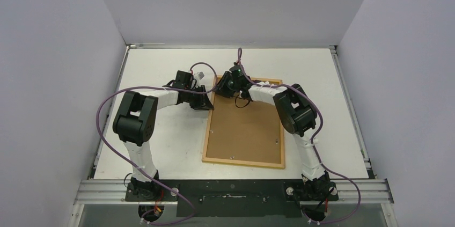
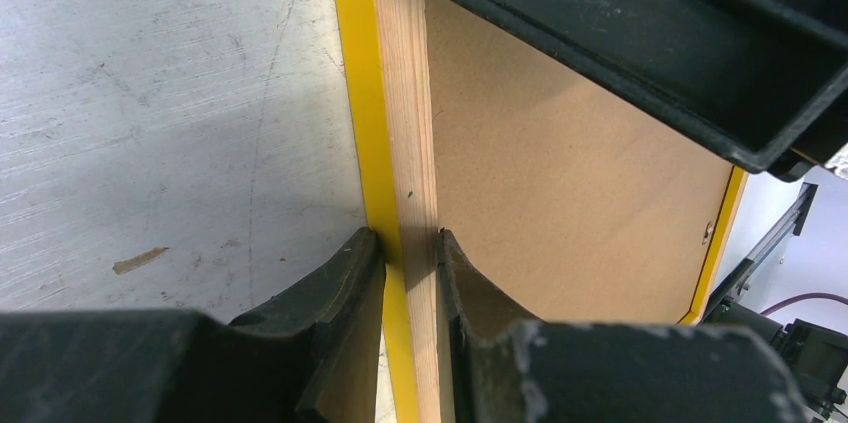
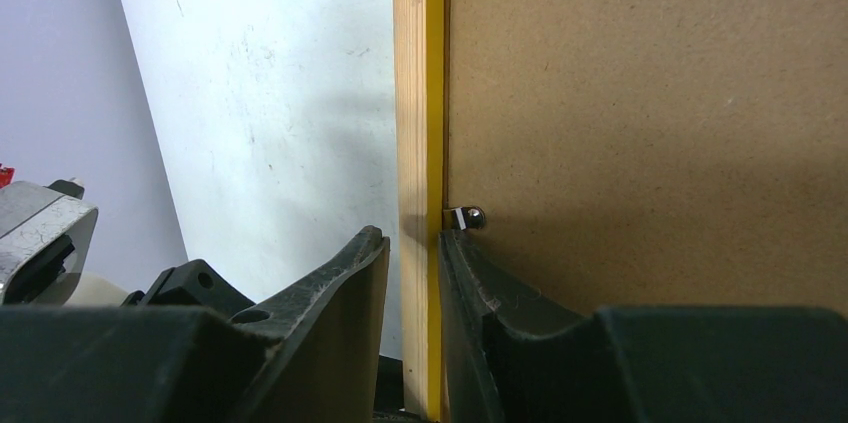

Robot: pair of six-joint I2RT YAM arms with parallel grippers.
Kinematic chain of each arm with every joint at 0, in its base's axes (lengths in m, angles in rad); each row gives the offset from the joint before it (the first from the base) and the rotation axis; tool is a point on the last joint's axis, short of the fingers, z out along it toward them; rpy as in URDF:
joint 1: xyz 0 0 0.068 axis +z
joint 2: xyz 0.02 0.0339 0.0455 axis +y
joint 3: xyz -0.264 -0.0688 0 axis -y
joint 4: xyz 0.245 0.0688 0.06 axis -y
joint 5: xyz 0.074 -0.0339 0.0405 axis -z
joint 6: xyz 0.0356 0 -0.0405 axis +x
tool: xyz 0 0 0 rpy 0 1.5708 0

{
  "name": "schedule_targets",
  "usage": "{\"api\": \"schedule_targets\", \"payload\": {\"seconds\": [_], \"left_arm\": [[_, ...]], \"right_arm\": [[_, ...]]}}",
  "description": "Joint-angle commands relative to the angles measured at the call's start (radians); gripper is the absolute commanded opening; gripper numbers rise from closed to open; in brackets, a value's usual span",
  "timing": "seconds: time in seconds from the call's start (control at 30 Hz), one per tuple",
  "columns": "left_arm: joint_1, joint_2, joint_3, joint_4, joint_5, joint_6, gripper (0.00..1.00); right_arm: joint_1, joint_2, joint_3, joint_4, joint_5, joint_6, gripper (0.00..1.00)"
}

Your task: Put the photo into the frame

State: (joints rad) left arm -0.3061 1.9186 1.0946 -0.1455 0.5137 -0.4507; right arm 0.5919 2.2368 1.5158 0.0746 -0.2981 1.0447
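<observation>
The frame [image 1: 244,162] lies back up on the white table, its light-wood rails around a brown backing board [image 1: 247,130]. My left gripper [image 1: 211,98] sits at the frame's left rail near the far corner. In the left wrist view it [image 2: 410,243] is shut on that rail [image 2: 405,93], one finger on the yellow outer edge and one on the inner edge. My right gripper [image 1: 225,83] is at the far left corner. Its jaws [image 3: 413,238] straddle a rail [image 3: 410,63], with a thin gap showing at the outer finger. The photo is hidden.
A small metal clip [image 3: 466,217] holds the backing board [image 3: 650,123] just ahead of my right gripper's inner finger. A black part of the right arm [image 2: 650,33] hangs close over the board in the left wrist view. Grey walls [image 1: 64,77] enclose the table.
</observation>
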Motion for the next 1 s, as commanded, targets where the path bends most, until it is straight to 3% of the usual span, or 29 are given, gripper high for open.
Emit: {"api": "schedule_targets", "payload": {"seconds": [0.0, 0.13, 0.3, 0.53, 0.8, 0.97], "left_arm": [[-0.011, 0.035, -0.036, -0.109, 0.037, 0.026, 0.04], [-0.007, 0.024, -0.036, -0.109, 0.031, 0.003, 0.05], [0.033, -0.012, -0.038, -0.06, 0.102, -0.057, 0.19], [0.08, -0.07, 0.066, -0.091, 0.132, -0.017, 0.36], [0.091, -0.035, 0.218, -0.121, 0.057, 0.012, 0.54], [0.078, 0.009, 0.293, -0.089, 0.026, -0.009, 0.49]], "right_arm": [[0.005, 0.026, -0.015, 0.045, 0.035, -0.002, 0.27], [-0.003, -0.019, -0.07, 0.138, -0.008, -0.013, 0.31], [-0.018, -0.14, -0.16, 0.271, -0.067, -0.003, 0.28], [-0.068, -0.308, -0.237, 0.247, -0.026, -0.022, 0.41], [-0.147, -0.482, -0.248, -0.112, 0.211, -0.17, 0.47], [-0.217, -0.54, -0.281, -0.211, 0.288, -0.18, 0.48]]}}
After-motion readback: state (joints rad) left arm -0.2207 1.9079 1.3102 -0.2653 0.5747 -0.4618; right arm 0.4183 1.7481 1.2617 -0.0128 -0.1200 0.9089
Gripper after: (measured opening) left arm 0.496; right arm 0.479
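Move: Beside the frame's left rail, the right hand has the upper left tab about 1 cm ahead and 1 cm to its right, just below its fingertips; the frame's far left corner lies some 6 cm ahead and 1 cm left, the far rail's tab about 4 cm ahead and 15 cm right. The left hand still pinches the same rail, with the upper left tab about 6 cm ahead and 2 cm right, and the lower left tab some 9 cm back, in line with it. Backing off the upper left tab, the right hand first draws about 2 cm back, then sweeps some 14 cm right over the backing board while rising 12 cm, opening wider, tipping its fingers up and turning about 15 degrees clockwise. The left hand opens its pinch on the left rail, eases slightly left and back, then lifts off about 7 cm, going forward roughly 5 cm. ##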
